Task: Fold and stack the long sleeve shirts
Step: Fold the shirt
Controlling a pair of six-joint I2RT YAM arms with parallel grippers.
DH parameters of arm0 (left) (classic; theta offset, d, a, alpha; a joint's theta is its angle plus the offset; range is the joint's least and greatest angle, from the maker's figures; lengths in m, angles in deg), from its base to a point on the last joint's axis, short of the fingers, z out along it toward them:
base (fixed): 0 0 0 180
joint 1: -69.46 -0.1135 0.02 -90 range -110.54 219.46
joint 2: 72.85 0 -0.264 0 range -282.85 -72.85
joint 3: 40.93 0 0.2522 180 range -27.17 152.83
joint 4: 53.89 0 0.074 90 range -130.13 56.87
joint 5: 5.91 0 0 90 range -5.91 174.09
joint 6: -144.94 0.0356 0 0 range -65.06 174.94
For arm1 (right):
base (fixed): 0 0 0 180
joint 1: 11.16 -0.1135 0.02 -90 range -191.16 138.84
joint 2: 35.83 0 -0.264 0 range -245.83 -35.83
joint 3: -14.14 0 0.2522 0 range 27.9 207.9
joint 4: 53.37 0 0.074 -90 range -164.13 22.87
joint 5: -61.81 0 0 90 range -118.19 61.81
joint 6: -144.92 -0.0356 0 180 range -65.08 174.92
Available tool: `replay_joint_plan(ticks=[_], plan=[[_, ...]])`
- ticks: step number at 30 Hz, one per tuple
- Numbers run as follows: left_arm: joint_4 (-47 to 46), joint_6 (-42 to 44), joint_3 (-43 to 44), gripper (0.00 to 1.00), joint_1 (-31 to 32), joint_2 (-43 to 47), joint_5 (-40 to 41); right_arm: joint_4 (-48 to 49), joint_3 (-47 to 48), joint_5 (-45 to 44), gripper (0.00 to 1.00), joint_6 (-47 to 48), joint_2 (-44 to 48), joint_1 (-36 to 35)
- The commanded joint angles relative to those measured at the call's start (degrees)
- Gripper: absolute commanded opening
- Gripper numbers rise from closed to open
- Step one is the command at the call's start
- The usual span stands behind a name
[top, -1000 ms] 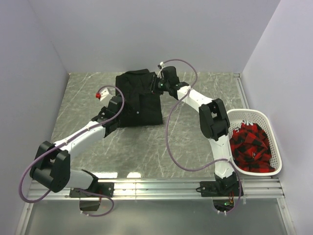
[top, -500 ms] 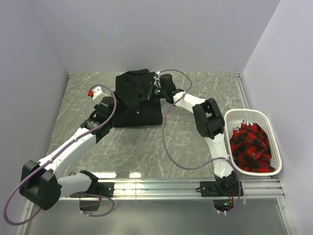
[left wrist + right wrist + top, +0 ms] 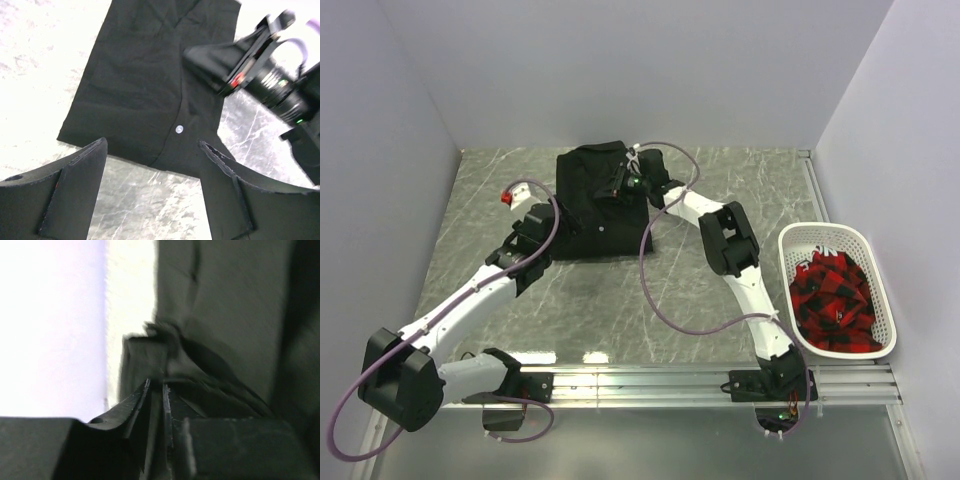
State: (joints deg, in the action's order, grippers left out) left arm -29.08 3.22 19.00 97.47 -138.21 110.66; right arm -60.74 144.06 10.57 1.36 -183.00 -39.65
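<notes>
A plain black long sleeve shirt point(image 3: 600, 205) lies folded on the table at the back centre. It fills the left wrist view point(image 3: 145, 75), where a pale button point(image 3: 179, 129) shows. My right gripper point(image 3: 621, 180) is over the shirt's upper right part, with its jaws nearly closed and empty. It also shows in the left wrist view point(image 3: 200, 55). My left gripper point(image 3: 548, 238) is open and empty, just off the shirt's near left corner, above bare table point(image 3: 152, 145).
A white basket point(image 3: 830, 229) holding red and black plaid cloth point(image 3: 832, 292) stands at the right edge. Walls close in the table at the left, back and right. Purple cables loop over both arms.
My right gripper has moved left from the shirt's right edge onto the shirt. My left arm has risen a little.
</notes>
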Motion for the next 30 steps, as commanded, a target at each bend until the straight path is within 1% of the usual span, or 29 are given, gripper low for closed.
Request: replay_joint_plan(ticks=[1, 3, 5, 6, 9, 11, 12, 17, 20, 21, 23, 27, 29, 30], plan=[[-0.41, 0.05, -0.82, 0.78, 0.20, -0.11, -1.25, 4.94, 3.38, -0.70, 0.25, -3.56, -1.54, 1.41], [-0.50, -0.30, -1.00, 0.78, 0.29, -0.47, -1.25, 5.56, 1.89, -1.93, 0.26, -3.66, -0.14, 2.03], [-0.33, -0.48, -1.00, 0.78, 0.29, -0.99, -1.25, 6.17, -2.59, -4.82, 0.28, -2.35, 3.45, 2.91], [-0.33, -0.48, -0.82, 0.78, 0.29, -1.26, -1.17, 5.91, -4.17, -5.79, 0.31, -0.08, 4.86, 3.00], [-0.24, -1.01, -0.21, 0.79, 0.29, -2.57, -1.25, 4.59, -11.01, -8.87, 0.35, 4.15, 10.49, 3.44], [-0.06, -1.10, 0.06, 0.79, 0.20, -3.10, -0.99, 4.86, -13.93, -9.76, 0.37, 5.30, 14.96, 3.70], [0.20, -1.10, 0.32, 0.79, 0.29, -3.45, -0.82, 4.86, -15.33, -10.02, 0.40, 6.44, 16.47, 3.71], [0.38, -0.57, 2.78, 0.78, 0.20, -6.26, -0.90, 4.86, -24.39, -10.55, 0.43, 8.48, 26.92, 3.62], [0.82, -0.75, 4.71, 0.75, 0.12, -8.90, -1.43, 6.87, -29.92, -8.97, 0.44, 6.99, 31.94, 3.53], [0.82, -1.01, 5.15, 0.72, 0.12, -10.12, -1.52, 7.92, -32.98, -8.27, 0.44, 6.28, 32.99, 3.27], [0.64, -1.27, 5.68, 0.67, -0.15, -11.27, -1.87, 10.99, -35.90, -6.34, 0.44, 4.79, 35.37, 2.48], [-1.03, -2.41, 6.12, 0.55, -0.85, -14.69, -3.45, 13.38, -41.35, -4.93, 0.44, 3.12, 36.52, 0.28], [-1.47, -3.11, 6.21, 0.52, -1.55, -16.28, -4.76, 15.83, -43.11, -4.40, 0.44, 1.97, 35.82, -0.42], [-1.73, -3.73, 5.86, 0.48, -2.08, -17.68, -5.03, 16.89, -44.86, -4.22, 0.44, 1.10, 35.38, -0.51]])
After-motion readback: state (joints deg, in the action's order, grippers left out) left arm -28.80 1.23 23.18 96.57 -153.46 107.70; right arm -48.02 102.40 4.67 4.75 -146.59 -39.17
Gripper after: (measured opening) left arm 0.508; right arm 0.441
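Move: The left hand, open, hangs roughly 14 cm above the folded black shirt, with the near edge's left half about 3 cm ahead and 2 cm to its right; the white button lies some 8 cm ahead and 6 cm right. From the right hand, low over the shirt's far middle, that near edge is about 13 cm back and 1 cm left, the button 8 cm back and 3 cm right, and the right edge level, 13 cm right. The left hand sinks about 6 cm towards the shirt's near edge, easing 2 cm forward late, tipping some 10 degrees further down and partly closing, still short of a grip. The right hand sweeps about 8 cm right and dips low over the shirt while opening, then rises some 15 cm clear and draws back, its wrist turning slightly clockwise. ##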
